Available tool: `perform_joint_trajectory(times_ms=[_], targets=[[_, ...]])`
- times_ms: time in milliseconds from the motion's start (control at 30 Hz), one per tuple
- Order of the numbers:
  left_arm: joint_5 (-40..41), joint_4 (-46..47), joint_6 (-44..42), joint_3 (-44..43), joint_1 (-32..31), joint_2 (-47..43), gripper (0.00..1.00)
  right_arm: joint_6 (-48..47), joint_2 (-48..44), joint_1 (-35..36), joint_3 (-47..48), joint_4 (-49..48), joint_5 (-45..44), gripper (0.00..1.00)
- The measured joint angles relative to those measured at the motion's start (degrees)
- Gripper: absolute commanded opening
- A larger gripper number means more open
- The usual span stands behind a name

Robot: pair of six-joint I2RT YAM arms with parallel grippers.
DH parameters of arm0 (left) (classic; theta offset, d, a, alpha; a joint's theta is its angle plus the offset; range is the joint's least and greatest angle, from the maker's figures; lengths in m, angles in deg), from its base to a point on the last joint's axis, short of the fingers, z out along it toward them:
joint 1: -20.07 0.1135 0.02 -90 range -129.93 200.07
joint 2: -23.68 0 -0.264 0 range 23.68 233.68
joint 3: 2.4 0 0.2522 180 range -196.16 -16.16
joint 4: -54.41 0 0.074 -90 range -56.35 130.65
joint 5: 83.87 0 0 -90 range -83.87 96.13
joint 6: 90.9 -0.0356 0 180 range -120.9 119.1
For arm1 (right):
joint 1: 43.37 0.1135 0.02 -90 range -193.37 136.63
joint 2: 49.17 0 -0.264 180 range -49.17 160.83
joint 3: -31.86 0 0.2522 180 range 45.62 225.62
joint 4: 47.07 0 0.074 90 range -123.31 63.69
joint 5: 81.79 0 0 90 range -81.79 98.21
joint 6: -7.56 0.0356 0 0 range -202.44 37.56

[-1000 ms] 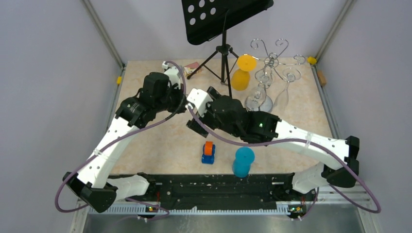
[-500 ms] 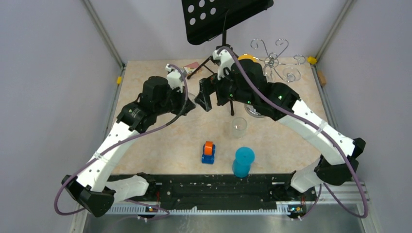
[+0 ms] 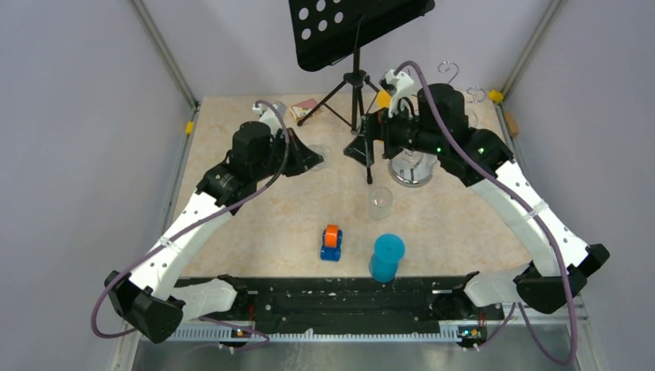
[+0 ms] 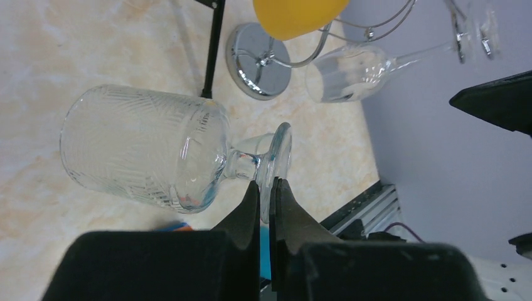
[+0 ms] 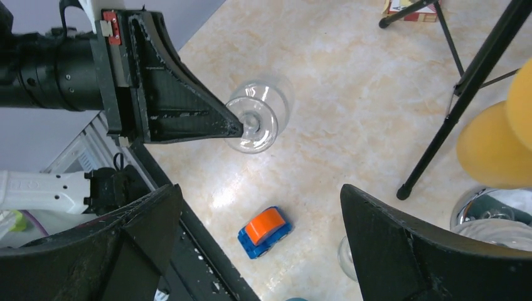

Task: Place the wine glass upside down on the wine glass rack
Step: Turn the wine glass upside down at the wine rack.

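Observation:
The clear ribbed wine glass [image 4: 147, 150] hangs upside down above the table, bowl to the left in the left wrist view. My left gripper [image 4: 268, 188] is shut on the edge of its round foot. From above, the left gripper [image 3: 309, 160] and the wine glass [image 3: 323, 157] hover left of the centre. The right wrist view looks down at the wine glass [image 5: 257, 116]. My right gripper [image 5: 260, 188] is open and empty, and sits high near the rack [image 3: 363, 143]. The chrome wine glass rack [image 3: 412, 171] stands at the back right, partly hidden by the right arm. An orange glass [image 4: 295, 15] and a clear one [image 4: 351, 72] hang on it.
A black tripod music stand [image 3: 355, 31] stands at the back centre, one leg [image 5: 439, 138] near the right gripper. A small clear tumbler [image 3: 379, 201], a blue-and-orange toy car [image 3: 331, 242] and a blue cup [image 3: 387, 257] sit toward the front. A small box [image 3: 307, 108] lies at the back.
The right arm swung from beside the left gripper up and back to the right, over the rack, staying open. The left gripper kept the glass and shifted slightly right.

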Motion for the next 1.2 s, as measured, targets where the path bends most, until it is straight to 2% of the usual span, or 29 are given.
perform_joint_trajectory(times_ms=[100, 200, 400, 500, 767, 933, 1100, 1200], targets=[[-1.64, 4.81, 4.39, 2.38, 0.0, 0.66, 0.0, 0.11, 0.33, -3.93, 0.48, 0.07, 3.85, 0.98], [-2.84, 10.14, 5.95, 5.6, 0.0, 0.66, 0.0, 0.22, 2.25, -4.59, 3.65, 1.86, 5.16, 0.97], [-6.01, 21.66, 2.14, 9.33, 0.02, 0.66, 0.0, 3.32, 8.35, -5.75, 16.04, 4.5, 6.73, 0.91], [-8.07, 27.08, -0.55, 9.33, 0.35, 0.66, 0.0, 6.95, 8.68, -7.76, 17.62, 3.65, 9.44, 0.83], [-12.9, 33.48, -3.1, 8.22, 1.07, 0.66, 0.0, 17.59, 8.66, -10.27, 14.6, -2.05, 15.89, 0.68], [-13.27, 35.74, -3.02, 6.14, 1.16, 0.66, 0.0, 19.56, 8.81, -11.17, 12.76, -3.96, 18.38, 0.66], [-12.31, 37.57, -0.63, 4.87, 1.31, 0.66, 0.0, 21.81, 8.7, -13.88, 6.93, -9.7, 22.93, 0.42], [-12.35, 38.88, 1.42, 4.79, 1.4, 0.81, 0.0, 26.01, 8.7, -16.28, 1.7, -15.3, 27.5, 0.41]])
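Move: The left hand still pinches the upside-down wine glass by its foot; the wine rack it is meant for stands about 14 cm ahead and 21 cm to its right, its middle some 15 cm lower. The hanging yellow glass is roughly 13 cm ahead, 12 right and 6 down. A clear glass on the table is level, 13 cm right and 27 below. From the empty right hand, the held glass's foot lies about 3 cm ahead, 8 left and 7 below. Keeping its pinch on the glass's foot, the left hand first goes some 4 cm right, then lifts about 11 cm to meet the right gripper while its fingers tip up roughly 30 degrees. The right hand rises about 7 cm going forward, then sinks 4 while still reaching forward, rolls some 30 degrees and closes from wide open to less than half around the foot's free edge; contact can't be made out. ##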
